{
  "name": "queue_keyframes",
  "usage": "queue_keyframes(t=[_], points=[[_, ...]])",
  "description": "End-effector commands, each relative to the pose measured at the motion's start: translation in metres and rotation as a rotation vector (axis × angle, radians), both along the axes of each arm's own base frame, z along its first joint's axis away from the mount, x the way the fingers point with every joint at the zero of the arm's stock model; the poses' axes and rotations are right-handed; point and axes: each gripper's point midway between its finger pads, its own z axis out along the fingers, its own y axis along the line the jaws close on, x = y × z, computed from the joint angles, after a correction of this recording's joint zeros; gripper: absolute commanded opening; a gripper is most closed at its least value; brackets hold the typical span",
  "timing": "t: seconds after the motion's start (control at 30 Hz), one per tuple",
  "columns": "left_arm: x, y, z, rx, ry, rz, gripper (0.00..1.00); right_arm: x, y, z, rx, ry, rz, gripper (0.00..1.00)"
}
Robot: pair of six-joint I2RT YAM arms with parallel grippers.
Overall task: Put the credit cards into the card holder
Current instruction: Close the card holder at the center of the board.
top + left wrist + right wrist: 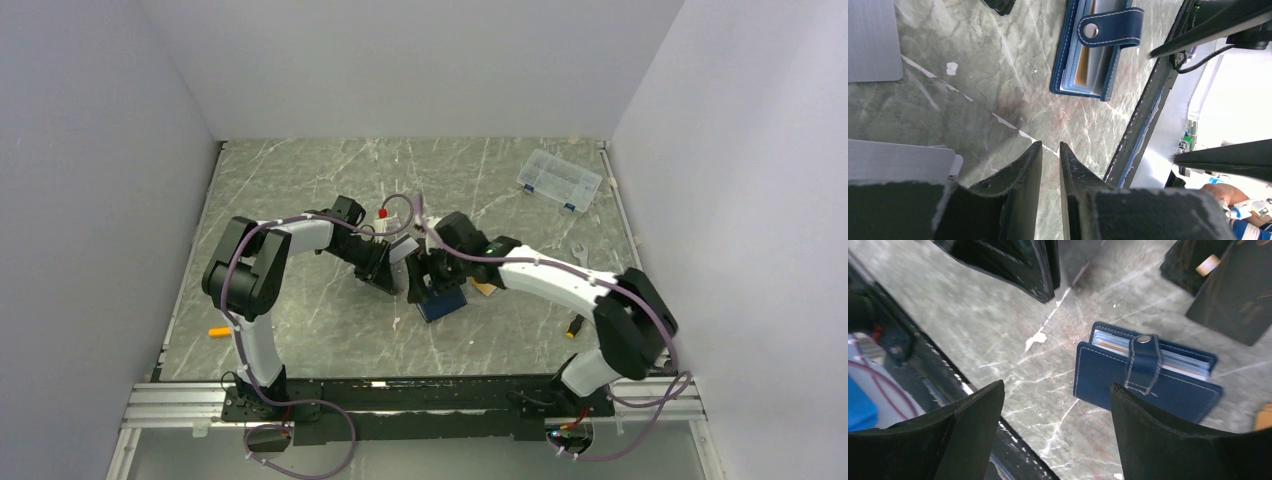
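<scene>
The navy card holder [443, 301] lies on the marble table with its snap tab fastened. It also shows in the left wrist view [1093, 50] and the right wrist view [1148, 375]. Edges of an orange-gold card [1080, 75] and pale cards show inside it. Two silver-grey cards [870, 40] [898, 160] lie flat on the table near my left gripper [1050, 146], whose jaws are nearly together with nothing between them. My right gripper [1055, 387] is wide open and empty just above the holder's near edge. In the top view the left gripper [385, 268] and the right gripper [435, 275] are close together.
A clear plastic organiser box [560, 180] sits at the back right. An orange pen [219, 332] lies front left and a small yellow-black piece [575, 326] front right. An orange-tan thing [487, 288] lies right of the holder. Black blocks [1233, 295] stand behind the holder.
</scene>
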Motion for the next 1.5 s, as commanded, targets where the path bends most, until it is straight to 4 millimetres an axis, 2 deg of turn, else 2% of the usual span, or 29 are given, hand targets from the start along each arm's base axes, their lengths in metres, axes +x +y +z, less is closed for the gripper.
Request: queue_keyframes(t=[0.0, 0.17, 0.27, 0.4, 0.5, 0.6, 0.73, 0.87, 1.03, 1.17, 1.47], points=[[0.006, -0.01, 0.026, -0.09, -0.092, -0.058, 0.26, 0.016, -0.01, 0.056, 0.159, -0.057, -0.061, 0.8], [0.005, -0.017, 0.057, -0.146, -0.288, -0.173, 0.27, 0.019, -0.044, 0.043, 0.203, -0.005, -0.179, 0.79], [0.0, -0.022, 0.069, -0.122, -0.469, -0.275, 0.29, 0.022, -0.07, 0.023, 0.199, 0.043, -0.279, 0.77], [-0.015, -0.034, 0.074, -0.086, -0.665, -0.432, 0.32, 0.016, -0.085, -0.006, 0.178, 0.103, -0.339, 0.75], [-0.027, -0.045, 0.07, -0.043, -0.801, -0.546, 0.33, 0.012, -0.088, -0.021, 0.187, 0.132, -0.366, 0.73], [-0.034, -0.055, 0.062, -0.021, -0.866, -0.616, 0.33, 0.013, -0.087, -0.026, 0.213, 0.143, -0.385, 0.71], [-0.032, -0.065, 0.048, 0.0, -0.945, -0.66, 0.33, 0.015, -0.085, -0.031, 0.24, 0.166, -0.412, 0.66], [-0.02, -0.069, 0.034, 0.045, -0.998, -0.654, 0.34, 0.017, -0.083, -0.036, 0.269, 0.184, -0.437, 0.59], [-0.003, -0.079, 0.031, 0.078, -0.994, -0.601, 0.33, 0.02, -0.087, -0.036, 0.286, 0.175, -0.46, 0.55], [0.009, -0.081, 0.021, 0.142, -0.964, -0.57, 0.32, 0.021, -0.088, -0.034, 0.308, 0.173, -0.466, 0.49], [0.012, -0.068, -0.015, 0.255, -0.878, -0.613, 0.28, 0.019, -0.087, -0.038, 0.354, 0.202, -0.495, 0.47]])
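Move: The folded card holder, its strap on the forward side, lies about 10 cm to the left hand's right and 3 cm back from it, some 3 cm lower. From the right hand, holder is about 2 cm ahead, 3 cm to the right and 6 cm below; the black cards lie roughly 12 cm ahead and 2 cm right, the gold cards 7 cm ahead and 12 cm right. The silver card is about 10 cm ahead of the left hand, 3 cm right. The right hand clears the holder, rising some 5 cm with a little forward, then swings about 9 cm to the right and down to the holder's right end, turning roughly 30 degrees clockwise as its wide-open fingers close to about half. The left hand lifts about 7 cm while drawing back and to the right, rolls some 60 degrees clockwise about its fingers, then sinks and comes forward again to end about 7 cm right of its start, its slightly parted fingertips right at the left end of the holder beside the strap, whether touching can't be told for sure. ##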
